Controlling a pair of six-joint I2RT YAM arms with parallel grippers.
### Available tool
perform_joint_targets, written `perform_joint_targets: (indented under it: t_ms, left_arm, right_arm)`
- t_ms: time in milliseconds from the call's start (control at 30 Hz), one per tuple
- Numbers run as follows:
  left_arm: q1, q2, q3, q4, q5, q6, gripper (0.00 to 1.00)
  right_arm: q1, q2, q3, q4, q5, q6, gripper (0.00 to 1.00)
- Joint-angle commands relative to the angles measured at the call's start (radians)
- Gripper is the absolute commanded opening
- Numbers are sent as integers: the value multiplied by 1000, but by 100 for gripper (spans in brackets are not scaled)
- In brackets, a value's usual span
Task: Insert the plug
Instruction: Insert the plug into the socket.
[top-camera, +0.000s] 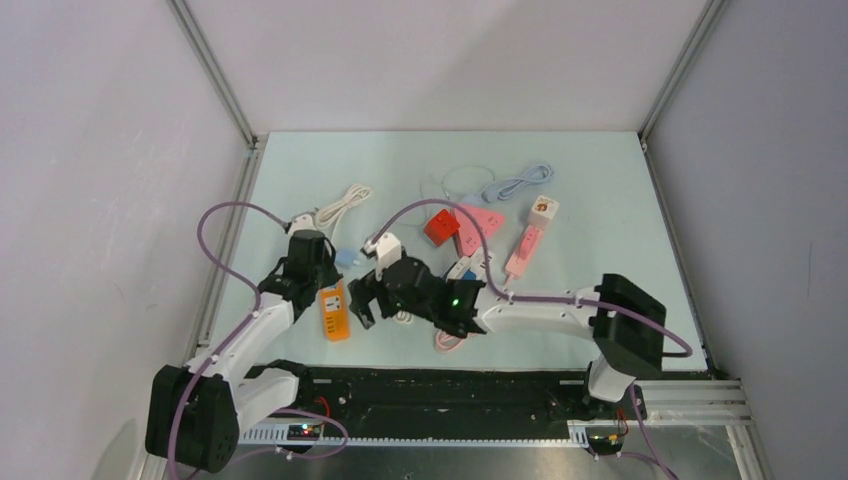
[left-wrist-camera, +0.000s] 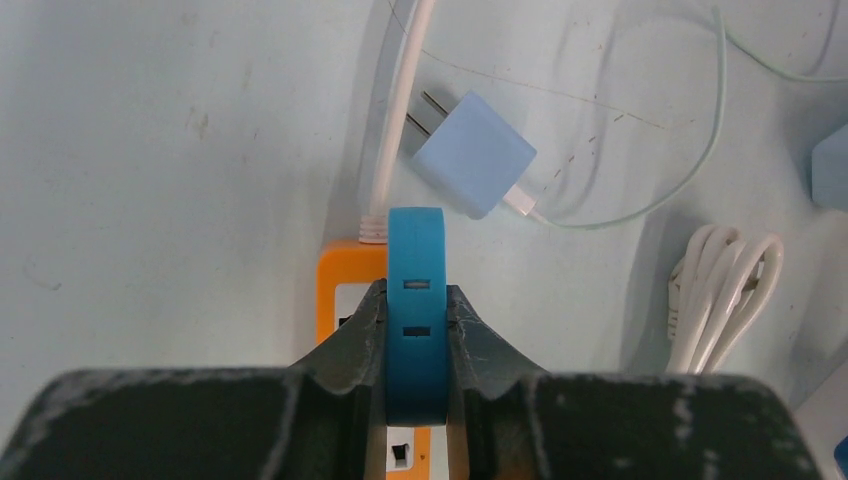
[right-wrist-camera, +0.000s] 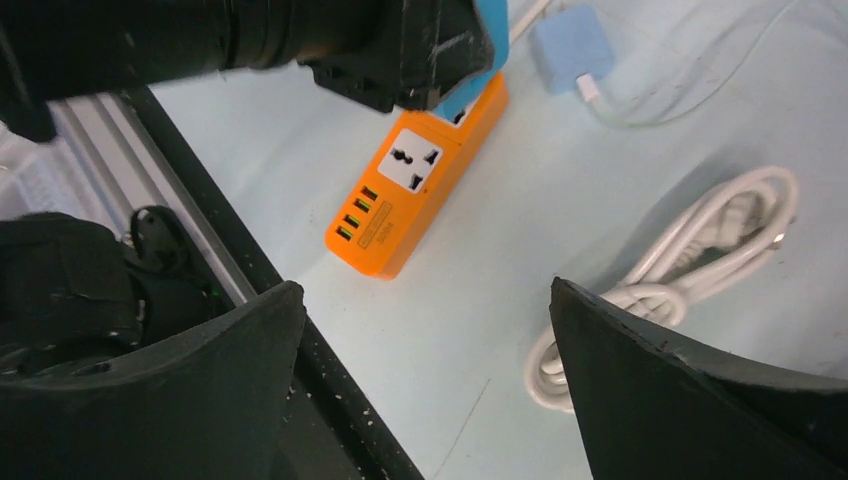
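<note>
My left gripper is shut on a blue plug, which stands upright between the fingers. Two slots show on the plug's face. It hangs over the far end of the orange power strip, whose white sockets show on either side of the fingers. From above, the strip lies near the front left of the mat, with the left gripper over its far end. My right gripper is open and empty, just right of the strip, well above the mat.
A light-blue charger with bare prongs lies beyond the strip, and a coiled white cable lies to its right. Farther back are a red adapter, pink strips and a white cube. The black rail borders the front.
</note>
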Motion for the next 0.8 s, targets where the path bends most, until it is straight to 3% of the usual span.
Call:
perform_joint_targets:
  t_ms: [0, 200, 433, 767]
  left_arm:
    - [7, -41, -12, -10, 34, 20, 0]
    - [7, -6, 15, -10, 60, 39, 0]
    - [7, 81, 61, -10, 109, 49, 0]
    - [7, 145, 119, -13, 120, 59, 0]
  right_arm:
    - [81, 65, -34, 128, 173, -23, 98]
    - [169, 147, -79, 205, 260, 26, 99]
    - [231, 298, -78, 353, 288, 43, 93]
    - [239, 509, 113, 201, 420, 165, 92]
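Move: The orange strip lies under the teal plug still held in the left hand, its middle about 5 cm back, 1 cm left and 6 cm below that hand; the blue adapter is some 4 cm ahead and 3 cm right of the left hand, down on the table. From the right hand the same strip's middle is roughly 1 cm ahead, 9 cm left and 15 cm below, with the white coil 3 cm ahead and 8 cm right, as low. The orange strip's near end is what the open right hand comes down to, sinking about 14 cm while easing back and left some 6 cm each, its fingers staying wide and stopping just short of the strip. Meanwhile the left hand keeps its grip on the plug against the strip's far socket and shifts right and a little forward, about 2 cm in all, turning slightly clockwise. ##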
